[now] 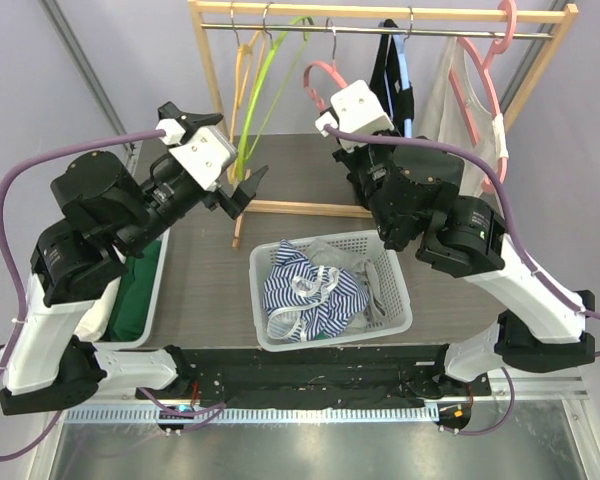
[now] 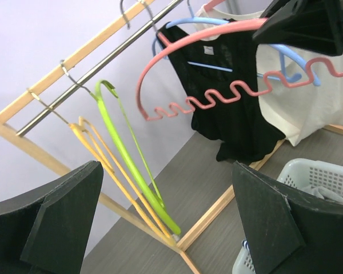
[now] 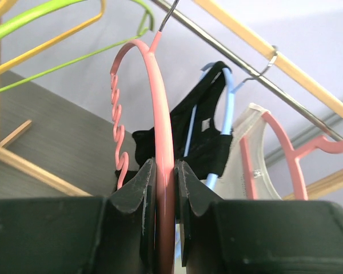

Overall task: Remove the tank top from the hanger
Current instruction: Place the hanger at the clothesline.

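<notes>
My right gripper (image 3: 164,171) is shut on the smooth shoulder arm of a bare pink hanger (image 3: 160,85) that hangs by its hook from the rack's metal rail (image 1: 380,30). Just behind it a black tank top (image 3: 206,148) hangs on a blue hanger (image 3: 226,103). Further right a cream tank top (image 3: 254,171) hangs on another pink hanger (image 3: 286,148). My left gripper (image 2: 166,171) stands wide open and holds nothing, left of the held pink hanger (image 2: 217,97) and the black tank top (image 2: 234,114).
Bare green (image 2: 126,154) and orange (image 2: 103,160) hangers hang at the rack's left end. A white basket (image 1: 330,335) with striped and other clothes sits near the table's front. A white bin (image 1: 160,285) with green cloth stands at the left. The wooden rack base (image 1: 300,209) crosses the table.
</notes>
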### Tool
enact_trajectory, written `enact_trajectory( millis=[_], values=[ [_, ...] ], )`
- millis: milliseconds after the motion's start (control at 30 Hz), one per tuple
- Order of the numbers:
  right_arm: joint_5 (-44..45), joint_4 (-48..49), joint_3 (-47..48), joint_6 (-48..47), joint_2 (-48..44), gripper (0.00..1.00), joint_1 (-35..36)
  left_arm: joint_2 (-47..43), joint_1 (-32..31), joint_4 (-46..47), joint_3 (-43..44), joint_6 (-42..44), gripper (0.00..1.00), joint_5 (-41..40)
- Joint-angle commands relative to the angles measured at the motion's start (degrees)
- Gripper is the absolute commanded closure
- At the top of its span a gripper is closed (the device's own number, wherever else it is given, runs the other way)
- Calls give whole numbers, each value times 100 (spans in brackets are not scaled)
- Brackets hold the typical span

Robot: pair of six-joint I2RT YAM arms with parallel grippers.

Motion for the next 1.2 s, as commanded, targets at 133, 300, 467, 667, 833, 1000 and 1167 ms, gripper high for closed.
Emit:
enact_trajectory(
  millis=[133, 300, 467, 667, 833, 1000, 1167],
  values=[
    [647, 1497, 132, -1095, 262, 99, 24, -104, 125, 425, 77, -27, 0, -235],
    [261, 2006, 150, -1289, 350, 99, 24, -165, 169, 460, -20, -27, 0, -235],
    [-29, 2183, 413, -1307, 455, 99, 24, -288, 240, 408, -213, -71, 0, -122],
    [-170, 2095, 642, -1281, 684, 99, -230, -490, 328, 460, -661, -115, 0, -86],
    [-512, 1858, 677, -912, 833, 99, -687, -552, 354, 478, -697, -106, 0, -104],
    [-908, 1796, 677, -578, 948, 99, -1065, -649, 345, 504, -820, -62, 0, -147],
    [-1058, 1796, 660, -542, 1009, 99, -1197, -798, 389, 575, -1022, -36, 0, -209]
  ],
)
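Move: Some 20 cm ahead of the right hand, 4 cm to its left and about 14 cm up is the free stretch of clothesline rod meant for the pink hanger already in its grip. The green hanger hangs roughly 21 cm ahead, 14 cm left and 3 cm up; the black tank top about 20 cm ahead, 8 cm right and level. From the left hand that free stretch lies about 26 cm ahead, 19 cm right and 12 cm up. Carrying the pink hanger hook-first to the rod, the right hand first eases up, left and forward, about 3 cm each, its fingertips tilting up slightly, then pushes forward over 5 cm more while sinking about 2 cm, its grip on the hanger's end kept. The open left hand drifts left about 3 cm and sinks slightly. ##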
